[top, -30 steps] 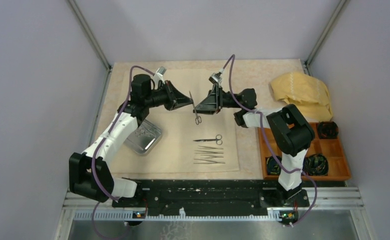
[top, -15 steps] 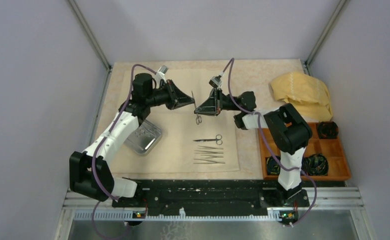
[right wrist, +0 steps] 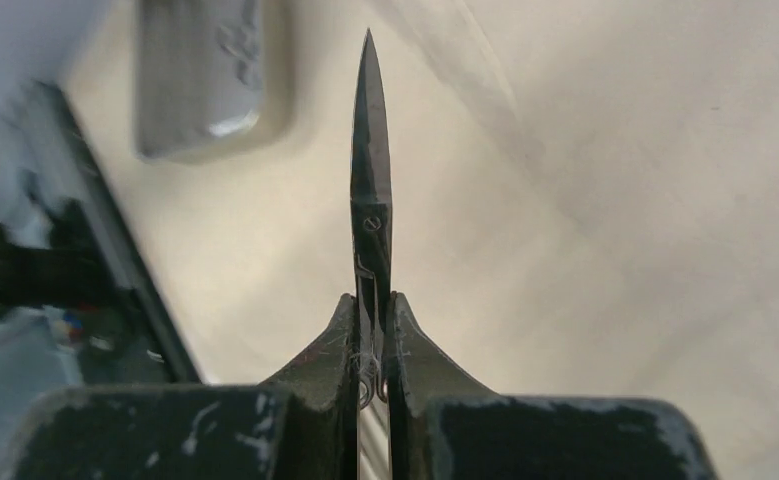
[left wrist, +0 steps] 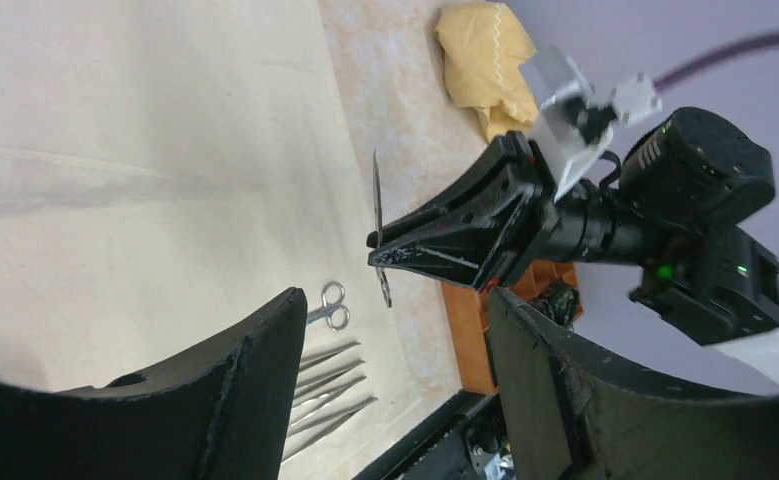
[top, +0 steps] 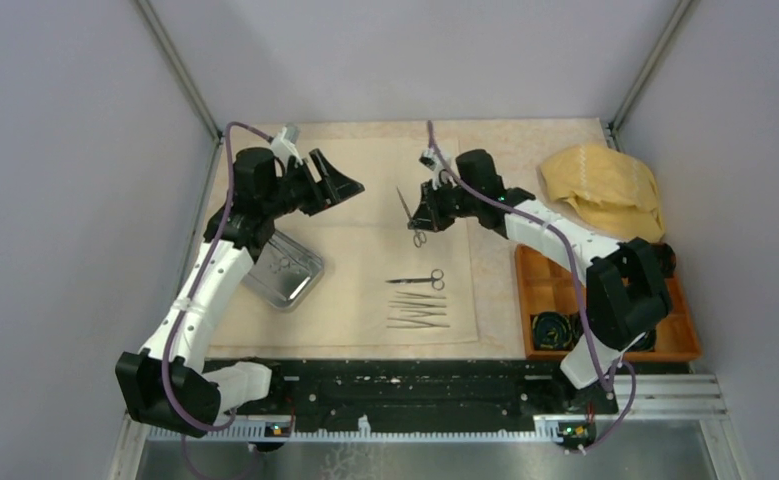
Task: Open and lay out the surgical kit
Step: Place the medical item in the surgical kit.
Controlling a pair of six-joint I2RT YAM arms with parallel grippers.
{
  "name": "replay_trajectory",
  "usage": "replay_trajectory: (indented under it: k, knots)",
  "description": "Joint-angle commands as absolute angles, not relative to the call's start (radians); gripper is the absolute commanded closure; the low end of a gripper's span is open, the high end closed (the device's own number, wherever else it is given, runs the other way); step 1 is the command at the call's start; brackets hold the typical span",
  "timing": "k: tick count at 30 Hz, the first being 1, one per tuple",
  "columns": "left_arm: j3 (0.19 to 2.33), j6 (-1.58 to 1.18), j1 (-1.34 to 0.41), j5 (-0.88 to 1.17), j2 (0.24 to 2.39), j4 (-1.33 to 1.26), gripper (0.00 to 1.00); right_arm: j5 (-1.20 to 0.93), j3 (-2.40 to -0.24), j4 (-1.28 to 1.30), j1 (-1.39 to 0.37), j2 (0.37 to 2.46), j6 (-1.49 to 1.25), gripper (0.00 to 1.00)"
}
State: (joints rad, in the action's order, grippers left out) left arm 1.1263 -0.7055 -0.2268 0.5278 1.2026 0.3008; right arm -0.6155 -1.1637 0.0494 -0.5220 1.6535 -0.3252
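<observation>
The surgical kit's cream cloth sheet point(top: 355, 255) lies spread on the table. On it rest a pair of steel scissors point(top: 417, 281) and several tweezers point(top: 417, 312). The steel tray point(top: 285, 272) sits at the sheet's left edge. My right gripper point(top: 417, 216) is shut on a second pair of scissors point(right wrist: 370, 180) and holds it in the air above the sheet, blades pointing away from its fingers. My left gripper point(top: 341, 181) is open and empty, off to the left of those scissors. In the left wrist view the held scissors point(left wrist: 376, 215) stick out of the right gripper point(left wrist: 385, 252).
A crumpled mustard-yellow cloth point(top: 605, 188) lies at the back right. An orange compartment box point(top: 605, 300) with black coils stands at the right, beside the sheet. The tray point(right wrist: 203, 80) also shows in the right wrist view.
My left gripper opened, let go of the scissors and drew back to the left. My right gripper shut on them and now carries them alone, lower than before.
</observation>
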Motion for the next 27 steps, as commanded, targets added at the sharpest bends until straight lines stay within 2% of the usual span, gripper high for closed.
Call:
replay_trajectory:
  k: [1, 4, 9, 27]
  knots:
    - [1.159, -0.638, -0.216, 0.433, 1.163, 0.355, 0.27, -0.248, -1.285, 0.559, -0.641, 1.634, 0.369, 1.0]
    - [1.148, -0.649, -0.215, 0.438, 1.157, 0.337, 0.26, -0.116, -1.327, 0.602, -0.716, 1.675, 0.477, 1.0]
    - [1.157, -0.654, -0.215, 0.442, 1.148, 0.341, 0.26, -0.049, -1.35, 0.612, -0.802, 1.747, 0.614, 1.0]
    - [1.243, -0.59, -0.209, 0.493, 1.234, 0.431, 0.24, 0.07, -1.411, 0.562, -0.832, 1.918, 0.774, 1.0]
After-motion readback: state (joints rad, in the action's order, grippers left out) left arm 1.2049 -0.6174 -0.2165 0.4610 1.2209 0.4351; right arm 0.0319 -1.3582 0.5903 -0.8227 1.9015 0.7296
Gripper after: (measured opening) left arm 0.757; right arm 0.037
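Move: The right hand already holds the scissors. The bare strip of cloth they are bound for lies about 2 cm back, 2 cm right and 16 cm below it. The laid-out scissors lie some 6 cm back, 1 cm right, 16 cm below; behind them the row of tweezers centres roughly 13 cm back, 1 cm right, just as low. From the empty left hand that strip is about 3 cm back, 12 cm right and 28 cm down. Keeping its pinch on the scissors near the handles, the right hand sinks about 12 cm towards the cloth just beyond the laid-out pair, easing right some 3 cm. It first draws back about 4 cm, then comes forward roughly half of that, slowing low down, while the wrist swings some 75 degrees so the fingers point steeply down. ##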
